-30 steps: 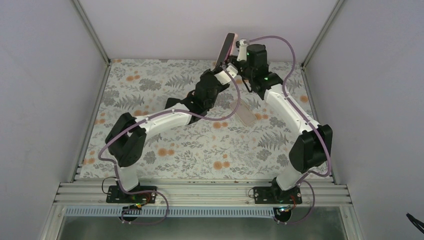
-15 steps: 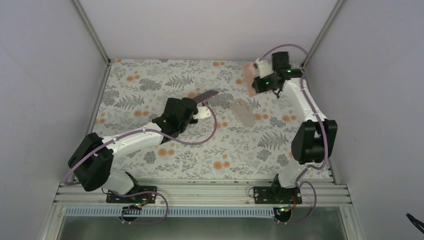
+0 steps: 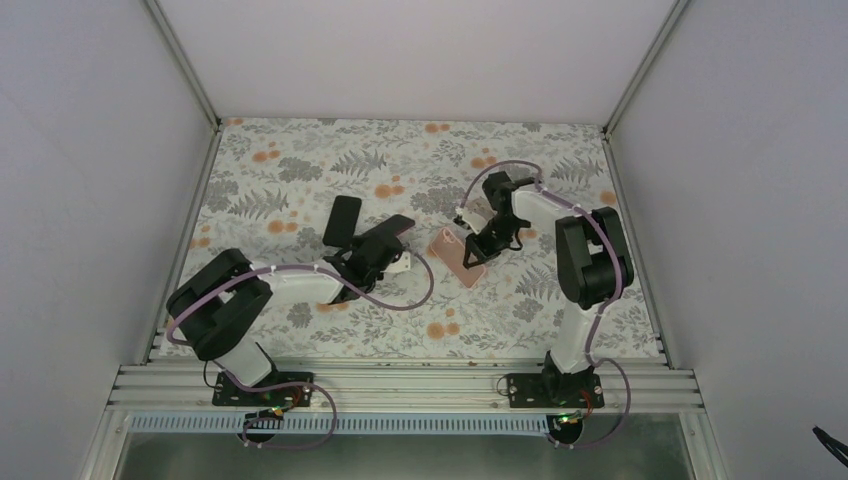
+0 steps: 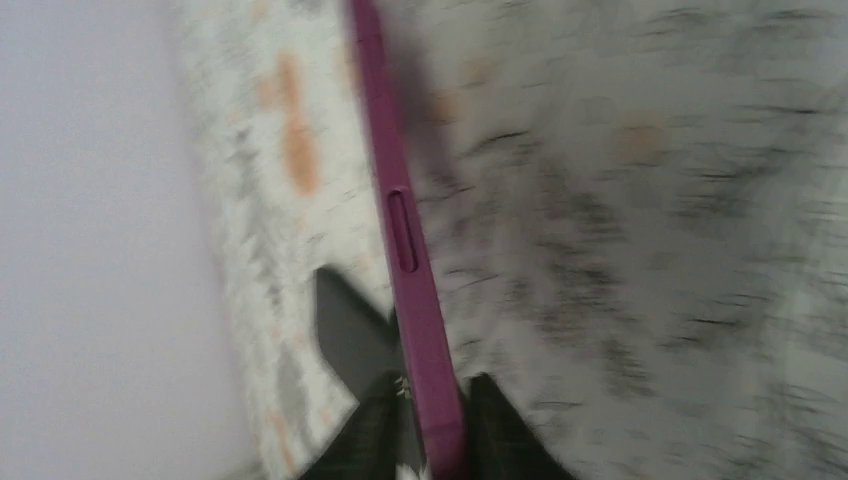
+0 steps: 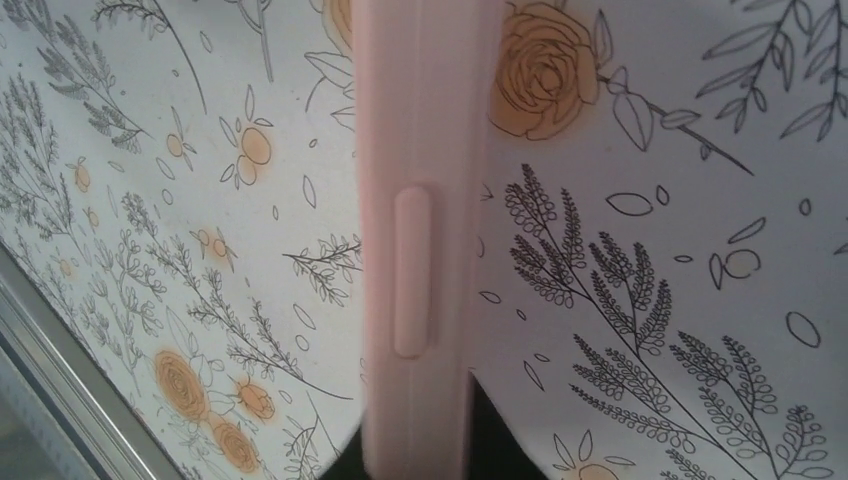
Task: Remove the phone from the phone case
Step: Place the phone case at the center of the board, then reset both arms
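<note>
The phone (image 3: 343,218) is a dark slab with a magenta edge (image 4: 405,240), held low over the floral cloth at centre left. My left gripper (image 3: 352,240) (image 4: 430,400) is shut on its near end. The pink phone case (image 3: 450,245) lies low at the middle of the table, apart from the phone. In the right wrist view I see it edge-on (image 5: 420,250) with a raised button cover. My right gripper (image 3: 472,252) (image 5: 420,450) is shut on the case. Whether the case touches the cloth I cannot tell.
White walls close in the table on the left, far and right sides, with metal posts (image 3: 180,60) in the far corners. An aluminium rail (image 3: 400,385) carrying both arm bases runs along the near edge. The right arm (image 3: 585,255) is folded over the right half.
Both grippers were together high at the far wall on one object. They parted: the left swung back and left with the phone, the right came down to mid-table with the pink case.
</note>
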`<state>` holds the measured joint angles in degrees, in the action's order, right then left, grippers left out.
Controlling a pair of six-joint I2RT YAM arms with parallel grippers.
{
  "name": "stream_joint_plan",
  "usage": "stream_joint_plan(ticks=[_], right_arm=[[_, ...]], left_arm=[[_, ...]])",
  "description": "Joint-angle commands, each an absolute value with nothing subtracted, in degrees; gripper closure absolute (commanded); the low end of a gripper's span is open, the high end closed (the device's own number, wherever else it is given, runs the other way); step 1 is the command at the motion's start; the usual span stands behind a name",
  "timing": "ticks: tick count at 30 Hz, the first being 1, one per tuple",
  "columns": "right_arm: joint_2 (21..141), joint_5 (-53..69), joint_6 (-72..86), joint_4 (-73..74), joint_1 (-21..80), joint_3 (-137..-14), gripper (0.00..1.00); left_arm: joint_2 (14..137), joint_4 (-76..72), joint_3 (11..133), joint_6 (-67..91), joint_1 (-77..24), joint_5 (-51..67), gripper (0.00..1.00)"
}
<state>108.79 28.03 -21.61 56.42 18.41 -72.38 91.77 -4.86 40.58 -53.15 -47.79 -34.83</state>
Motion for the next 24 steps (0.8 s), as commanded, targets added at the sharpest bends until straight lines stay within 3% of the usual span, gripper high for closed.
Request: stream_joint_plan(ticks=[1, 2, 5, 8, 9, 13, 17, 24], right_arm=[[109.79, 28.99, -24.09, 57.58, 18.04, -69.98, 0.75], [109.61, 28.29, -24.47, 58.02, 18.02, -69.66, 0.59], [106.97, 23.28, -25.38, 58.56, 18.03, -69.23, 0.25], [101.38, 16.21, -27.04, 60.41, 17.83, -71.22, 0.02], [99.46, 14.30, -27.63, 61.63, 17.47, -72.90, 0.00], [92.09, 7.17, -27.80, 63.48, 15.46, -81.13, 0.00], [90.37, -3.56, -23.41, 56.45, 11.20, -86.43, 0.00], [92.68, -4.44, -18.54, 45.25, 7.84, -84.90, 0.00]], left_arm=[[91.15, 8.93, 40.78, -51.00, -49.03, -26.01, 0.69], [90.29, 13.45, 41.62, -50.12, -49.04, -22.87, 0.53], [87.20, 24.74, 44.71, -49.11, -49.05, -12.72, 0.03], [84.85, 35.56, 50.52, -46.50, -48.95, -4.19, 0.00], [84.14, 39.35, 53.69, -45.36, -48.61, -1.28, 0.00], [83.58, 54.04, 71.75, -42.72, -40.48, 14.10, 0.00], [84.07, 55.26, 86.54, -38.80, -24.77, 20.79, 0.00], [82.67, 42.35, 87.61, -26.34, -0.40, 16.72, 0.00]])
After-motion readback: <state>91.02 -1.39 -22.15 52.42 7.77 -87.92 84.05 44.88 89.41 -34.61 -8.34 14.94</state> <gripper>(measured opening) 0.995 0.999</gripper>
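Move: The right fingers hold the tilted phone case by its raised edge; its middle and resting spot lie about 4 cm left of that hand and 2 cm below. The beige case lies 9 cm ahead and 3 cm right of the same hand. The left hand still grips the pink-edged phone, its middle roughly 6 cm to that hand's right and 2 cm ahead. The black phone lies 5 cm ahead of the left hand, 5 cm left and 4 cm lower. Both grippers let go, opening wide as they dip slightly: the right off the phone case, the left off the pink-edged phone while drawing back some 8 cm. The right then rises about 20 cm, going forward and right past the beige case and tipping its fingers up; the left climbs over 20 cm, swinging forward and out to the left. ##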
